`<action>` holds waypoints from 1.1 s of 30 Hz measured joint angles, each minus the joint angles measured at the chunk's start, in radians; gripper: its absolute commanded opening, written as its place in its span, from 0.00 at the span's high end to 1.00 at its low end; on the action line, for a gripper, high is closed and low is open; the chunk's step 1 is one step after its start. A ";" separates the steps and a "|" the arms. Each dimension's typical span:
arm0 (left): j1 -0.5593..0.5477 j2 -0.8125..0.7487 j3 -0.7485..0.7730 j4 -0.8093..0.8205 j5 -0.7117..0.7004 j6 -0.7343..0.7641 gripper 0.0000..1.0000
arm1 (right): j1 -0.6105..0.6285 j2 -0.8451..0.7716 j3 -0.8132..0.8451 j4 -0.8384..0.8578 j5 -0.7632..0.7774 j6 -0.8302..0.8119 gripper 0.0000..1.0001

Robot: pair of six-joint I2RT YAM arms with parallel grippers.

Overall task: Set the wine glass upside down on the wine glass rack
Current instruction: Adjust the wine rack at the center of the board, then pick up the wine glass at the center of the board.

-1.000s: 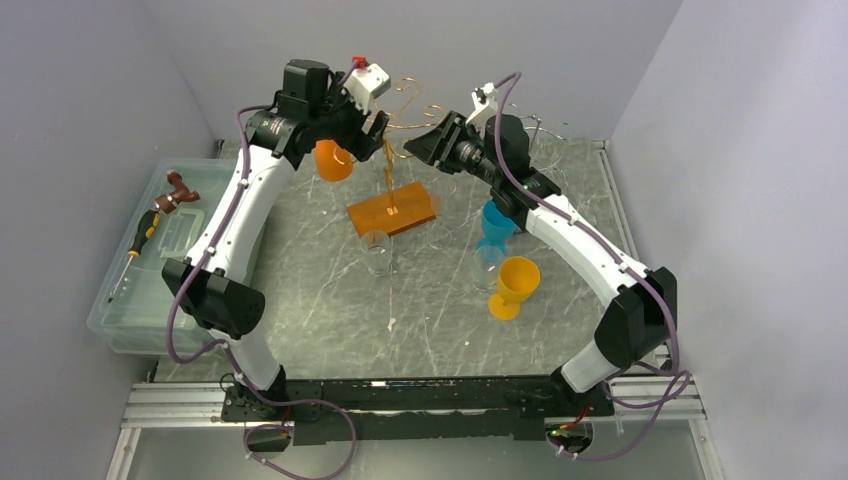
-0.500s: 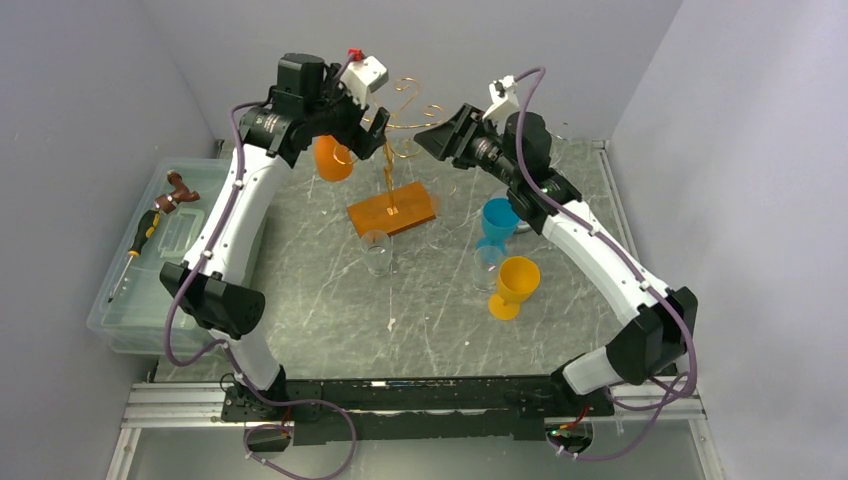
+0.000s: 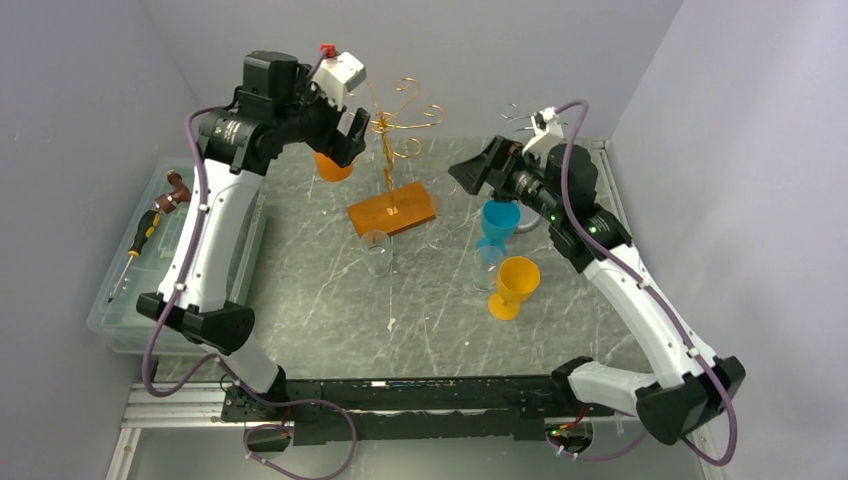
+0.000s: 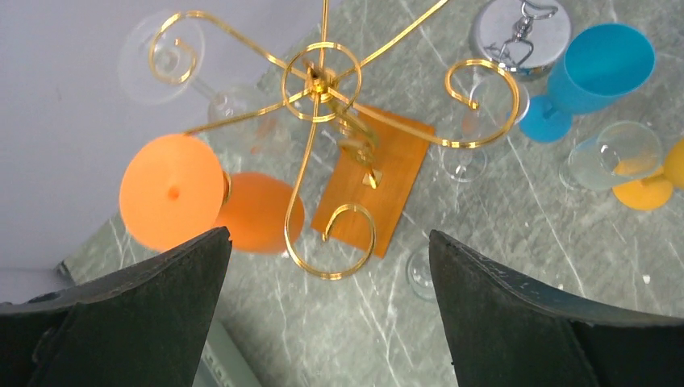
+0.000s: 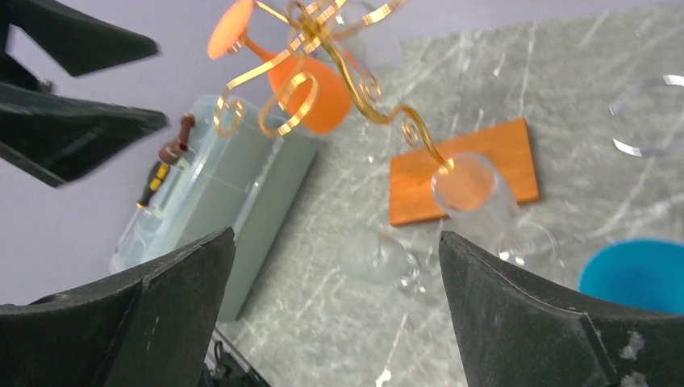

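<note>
The gold wire wine glass rack [image 3: 396, 112] stands on an orange wooden base [image 3: 392, 211]. An orange wine glass [image 3: 331, 165] hangs upside down from a left hook, its foot [image 4: 171, 201] above its bowl [image 4: 258, 211]. A clear glass [image 5: 472, 189] stands upright on the table at the rack's right side, and another clear one [image 4: 165, 55] hangs at the far side. My left gripper [image 3: 350, 135] is open just left of the rack, its jaws [image 4: 327, 238] wide apart and empty. To the right of the rack my right gripper [image 3: 468, 172] is open too, with nothing between its fingers [image 5: 336, 235].
A blue glass [image 3: 497, 222], a yellow glass [image 3: 515, 285] and three clear glasses [image 3: 376, 252] [image 3: 487, 265] stand upright on the grey table. A clear plastic bin [image 3: 150, 260] with a screwdriver [image 3: 140, 240] sits at the left edge. A round metal object [image 4: 520, 32] lies behind the blue glass.
Both grippers have opened wide and drawn back from the rack, the left one up and to the left, the right one to the right. The orange glass stays hanging.
</note>
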 measured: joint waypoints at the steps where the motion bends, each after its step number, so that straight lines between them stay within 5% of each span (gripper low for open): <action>1: 0.006 -0.011 0.008 -0.024 -0.016 0.000 0.00 | -0.003 -0.027 -0.032 -0.010 -0.008 -0.007 0.00; 5: 0.057 -0.079 -0.018 -0.088 -0.017 -0.014 0.01 | 0.037 -0.062 -0.071 -0.101 0.011 -0.038 0.00; 9: 0.147 -0.158 -0.076 -0.127 0.005 -0.034 0.00 | 0.233 0.009 -0.047 -0.177 0.110 -0.089 0.01; 15: 0.188 -0.188 -0.087 -0.165 0.032 -0.055 0.01 | 0.378 0.163 -0.046 -0.220 0.227 -0.124 0.12; 24: 0.197 -0.187 -0.110 -0.174 0.044 -0.076 0.02 | 0.359 0.181 0.023 -0.258 0.394 -0.192 0.31; 33: 0.197 -0.175 -0.127 -0.169 0.065 -0.091 0.03 | 0.132 0.176 0.040 -0.191 0.371 -0.214 0.40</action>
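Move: The gold wine rack stands with its board about 21 cm ahead and 14 cm to the left of the right hand, some 36 cm below; the blue glass is about 11 cm ahead and 10 cm right, and the clear tall glass 13 cm ahead and 3 cm left, both 30 cm down. From the left hand the board lies 16 cm ahead, 4 cm right and 39 cm down, the hanging orange glass 18 cm ahead, 8 cm left and 19 cm down. Rack already free of both hands: the left hand draws back and left, about 8 cm to the left, open, turning slightly counter-clockwise. The right hand sinks some 15 cm while swinging back and left, then rises a little and heads forward and right towards the lower rack, rolling its left side down nearly 30 degrees and closing its fingers partway on nothing. ##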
